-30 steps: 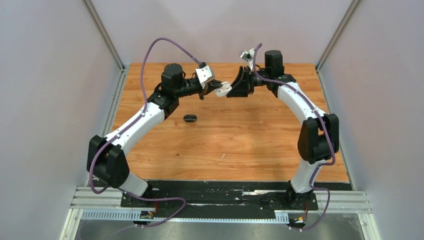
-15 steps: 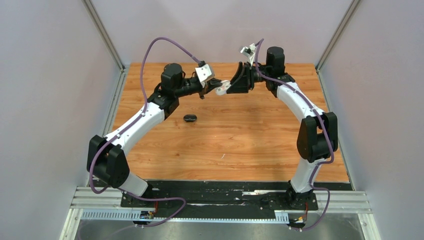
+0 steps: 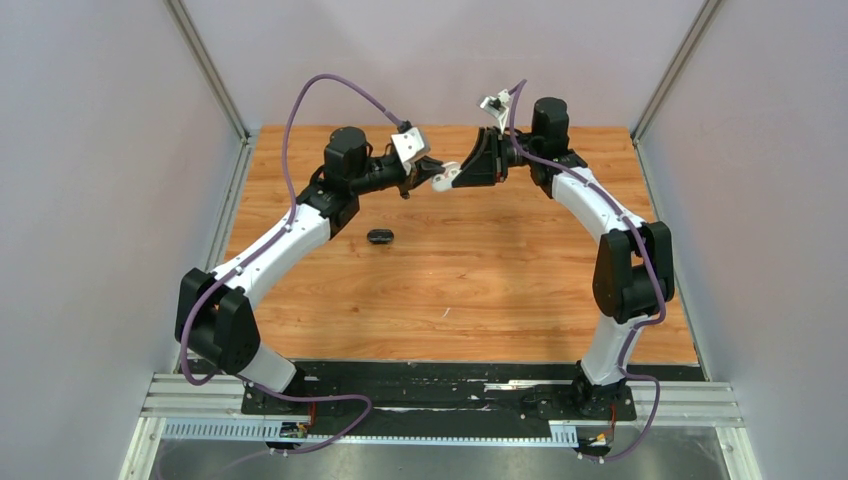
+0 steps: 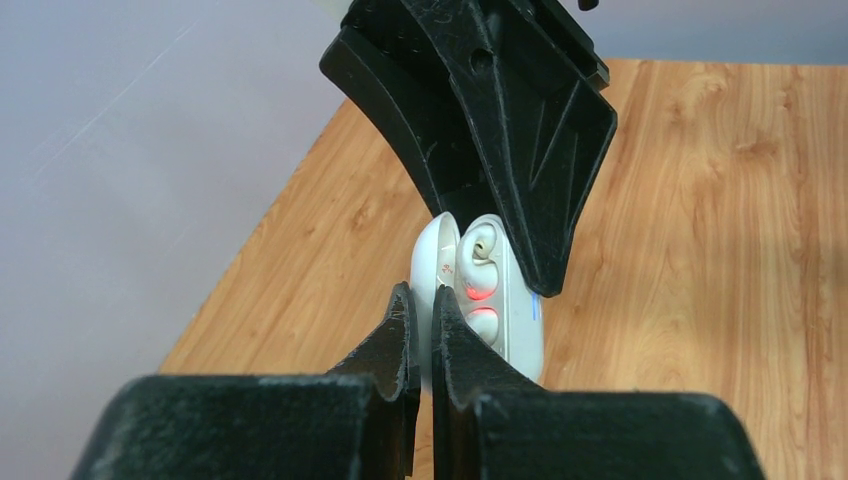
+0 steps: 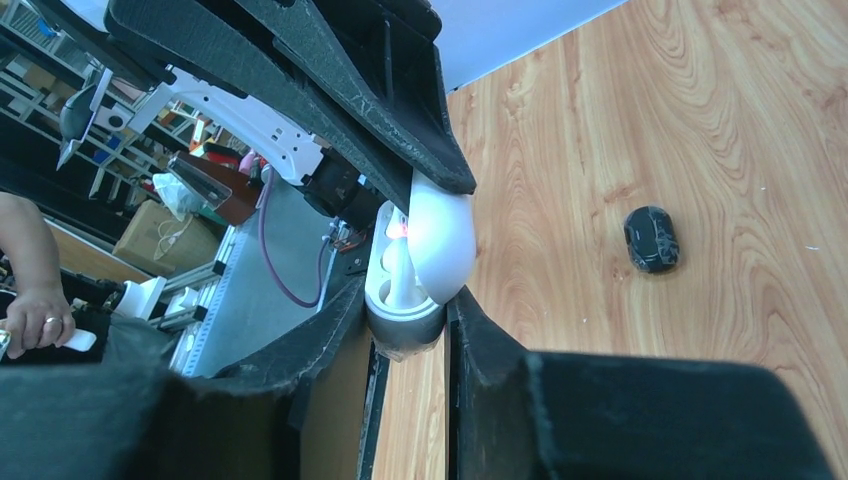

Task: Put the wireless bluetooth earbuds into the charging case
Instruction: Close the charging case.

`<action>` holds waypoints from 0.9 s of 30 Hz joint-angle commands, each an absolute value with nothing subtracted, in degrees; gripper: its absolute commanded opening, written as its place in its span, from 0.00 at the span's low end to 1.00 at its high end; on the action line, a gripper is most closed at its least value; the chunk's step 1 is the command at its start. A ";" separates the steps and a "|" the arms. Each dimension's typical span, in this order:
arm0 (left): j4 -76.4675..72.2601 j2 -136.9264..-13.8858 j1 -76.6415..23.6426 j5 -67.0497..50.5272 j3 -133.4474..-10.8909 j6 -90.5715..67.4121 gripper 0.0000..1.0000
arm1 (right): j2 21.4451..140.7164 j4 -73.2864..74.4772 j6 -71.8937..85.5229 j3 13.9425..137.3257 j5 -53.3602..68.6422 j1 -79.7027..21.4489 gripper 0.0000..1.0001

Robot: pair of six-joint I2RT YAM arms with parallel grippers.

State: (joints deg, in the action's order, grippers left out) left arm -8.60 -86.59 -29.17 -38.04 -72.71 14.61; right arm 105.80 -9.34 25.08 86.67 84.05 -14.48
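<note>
High over the far middle of the table, both arms hold a white charging case (image 3: 447, 176) between them, its lid ajar. My left gripper (image 4: 420, 300) is shut on the thin lid (image 4: 436, 262). White earbuds (image 4: 478, 283) sit in the base, with red lights glowing by them. My right gripper (image 5: 408, 300) is shut on the case's base (image 5: 402, 322), a finger against each side. In the right wrist view a white earbud (image 5: 398, 272) shows in its socket beside the lid (image 5: 443, 240). No loose earbuds show.
A shut black pebble-shaped case (image 3: 380, 237) lies on the wooden table (image 3: 470, 290), left of centre, below the left arm; it also shows as the black case (image 5: 651, 239) in the right wrist view. Grey walls close in both sides and the back.
The right gripper has moved a little left onto the case and narrowed its jaws around the base. The lid, spread wide a second ago, now stands closer to the base. The left arm held still.
</note>
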 commanded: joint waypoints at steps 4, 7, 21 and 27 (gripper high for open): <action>-3.95 -87.19 -29.25 -30.47 -79.44 9.22 0.32 | 105.60 -10.07 22.73 85.95 85.11 -14.86 0.00; -1.62 -87.35 -28.56 -29.79 -82.98 5.56 0.51 | 105.74 -9.64 21.62 86.33 85.17 -14.88 0.00; 4.84 -96.02 -22.37 -62.72 -89.43 -4.04 0.83 | 107.18 -9.15 21.18 89.65 83.52 -14.77 0.00; 11.63 -100.57 -22.32 -66.80 -94.59 -2.30 0.80 | 108.14 -9.51 22.01 90.81 80.83 -14.82 0.00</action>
State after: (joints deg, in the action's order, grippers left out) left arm 7.14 -98.74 -22.17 -60.64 -90.17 -2.68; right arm 107.35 -8.82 22.17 87.68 82.61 -14.57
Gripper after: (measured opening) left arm 0.827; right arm 0.275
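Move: At the left fingertips, which still pinch the lid, the open charging case has its middle about 2 cm to the right, 1 cm back and at the same height. The right fingers already grip the case body, its middle some 2 cm to the left of that hand, level with it both fore-and-aft and in height. The black case lies on the table roughly 12 cm to the left hand's left, 1 cm ahead and 30 cm below. Opening wide, the left fingers let go of the lid while the hand swings up about 6 cm and slightly forward, then drops back to almost where it began, rolling some 30 degrees with its forward side tipping down, so the spread fingers stand on both sides of the lid. The right hand keeps its grip on the case, easing about 1 cm forward near the end. ##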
